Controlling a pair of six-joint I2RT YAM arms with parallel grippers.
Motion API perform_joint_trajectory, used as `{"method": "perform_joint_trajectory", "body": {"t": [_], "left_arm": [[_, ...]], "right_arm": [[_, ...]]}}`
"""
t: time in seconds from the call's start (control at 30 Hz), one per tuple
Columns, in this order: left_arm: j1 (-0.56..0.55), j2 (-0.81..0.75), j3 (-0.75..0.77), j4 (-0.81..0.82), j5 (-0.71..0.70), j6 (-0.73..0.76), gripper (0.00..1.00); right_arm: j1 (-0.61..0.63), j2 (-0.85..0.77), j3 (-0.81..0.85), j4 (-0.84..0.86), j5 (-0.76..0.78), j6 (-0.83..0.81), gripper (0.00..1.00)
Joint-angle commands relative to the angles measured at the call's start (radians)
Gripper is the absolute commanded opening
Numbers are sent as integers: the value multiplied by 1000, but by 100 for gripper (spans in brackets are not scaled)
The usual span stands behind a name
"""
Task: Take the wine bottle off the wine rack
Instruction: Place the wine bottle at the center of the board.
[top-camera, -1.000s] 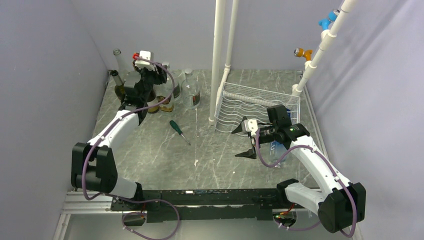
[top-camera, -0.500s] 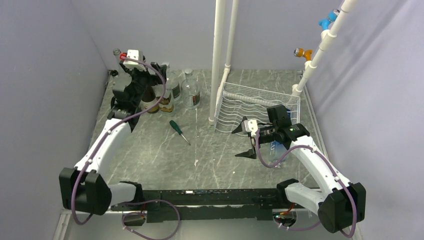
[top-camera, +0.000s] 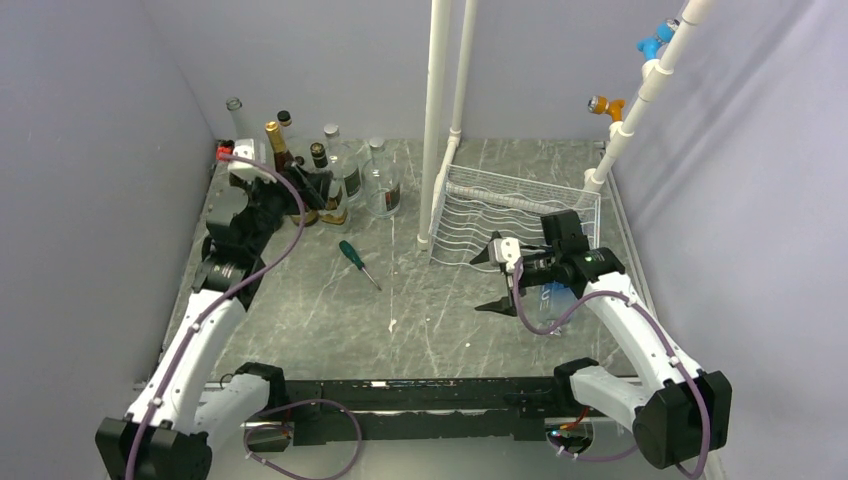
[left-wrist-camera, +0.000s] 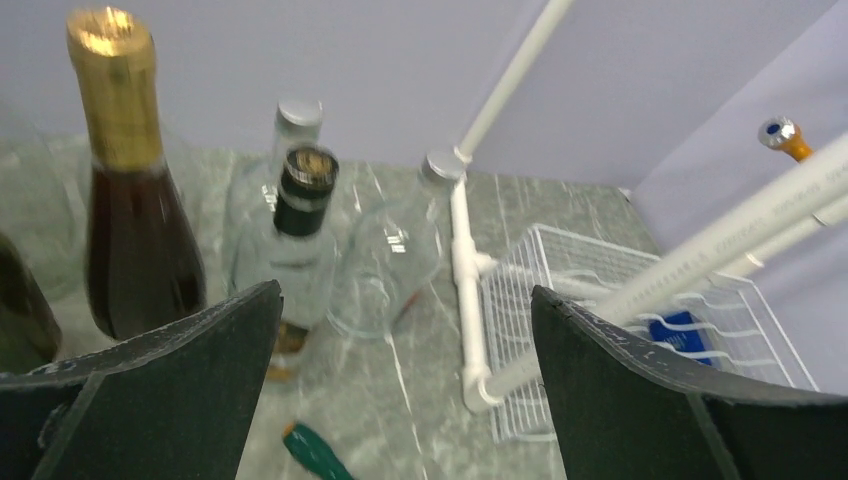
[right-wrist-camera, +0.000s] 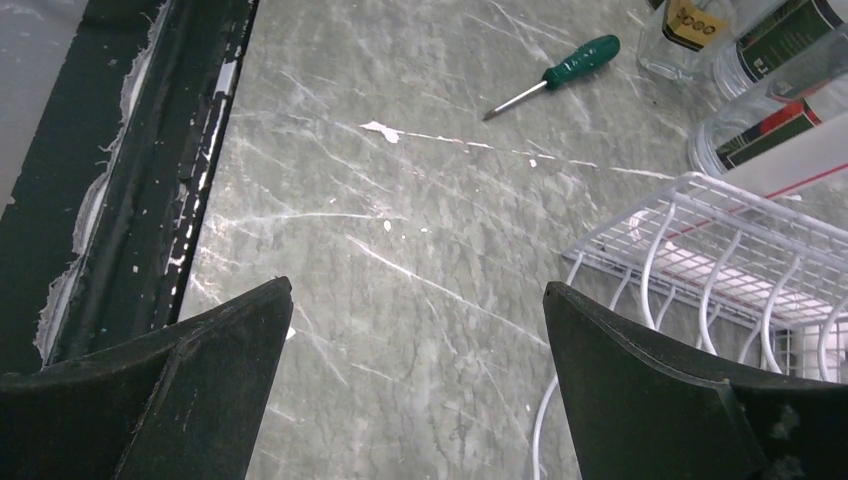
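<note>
The white wire wine rack (top-camera: 510, 205) stands at the back right, and a blue bottle lies on its wavy tiers (left-wrist-camera: 600, 270) at the right. Several bottles stand upright at the back left. Among them are a dark one with a gold foil top (left-wrist-camera: 125, 200), a clear one with a black cap (left-wrist-camera: 300, 240) and a clear flask (top-camera: 380, 180). My left gripper (top-camera: 300, 190) is open just in front of them, with nothing between its fingers (left-wrist-camera: 405, 292). My right gripper (top-camera: 487, 283) hangs open over bare table in front of the rack's near edge (right-wrist-camera: 720, 240), and it holds nothing (right-wrist-camera: 418, 288).
A green-handled screwdriver (top-camera: 355, 260) lies on the marble table between the bottles and the rack. White pipes (top-camera: 437, 120) rise at the rack's left corner and another slants up at its right. The blue bottle (left-wrist-camera: 678, 330) sits at the rack's right side.
The left gripper opened and drew back from the bottle group toward the near left, uncovering the bottle tops. The right arm barely moved.
</note>
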Motion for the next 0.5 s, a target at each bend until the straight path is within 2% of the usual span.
{"method": "perform_joint_trajectory", "body": {"t": [0.0, 0.2, 0.47], "left_arm": [[3, -110, -71, -95, 73, -105, 99], [3, -245, -164, -151, 172, -156, 100], [2, -314, -235, -167, 314, -222, 99]], "right_arm": [[-38, -26, 41, -40, -41, -39, 100], [-112, -40, 60, -76, -81, -51, 100], [-197, -62, 77, -120, -122, -74, 100]]}}
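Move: The black-capped bottle, already set down and released, stands about 13 cm straight ahead of the left gripper, its middle some 14 cm lower. The gold-topped bottle is 12 cm ahead and 7 cm left; the screwdriver is 6 cm right, level fore-and-aft, some 33 cm below. For the right gripper, the blue bottle lies about 12 cm ahead, 17 cm right and 12 cm down, with the rack's middle 24 cm ahead, 6 cm right and 10 cm below. Draw the empty left gripper back about 8 cm and down some 5 cm, drifting slightly right, away from the standing black-capped bottle, while turning it roughly 10 degrees clockwise and tipping it a little down. Meanwhile ease the right gripper about 3 cm right, forward and up by half as much, towards the blue bottle at the rack. Keep both grippers wide open, touching nothing. ##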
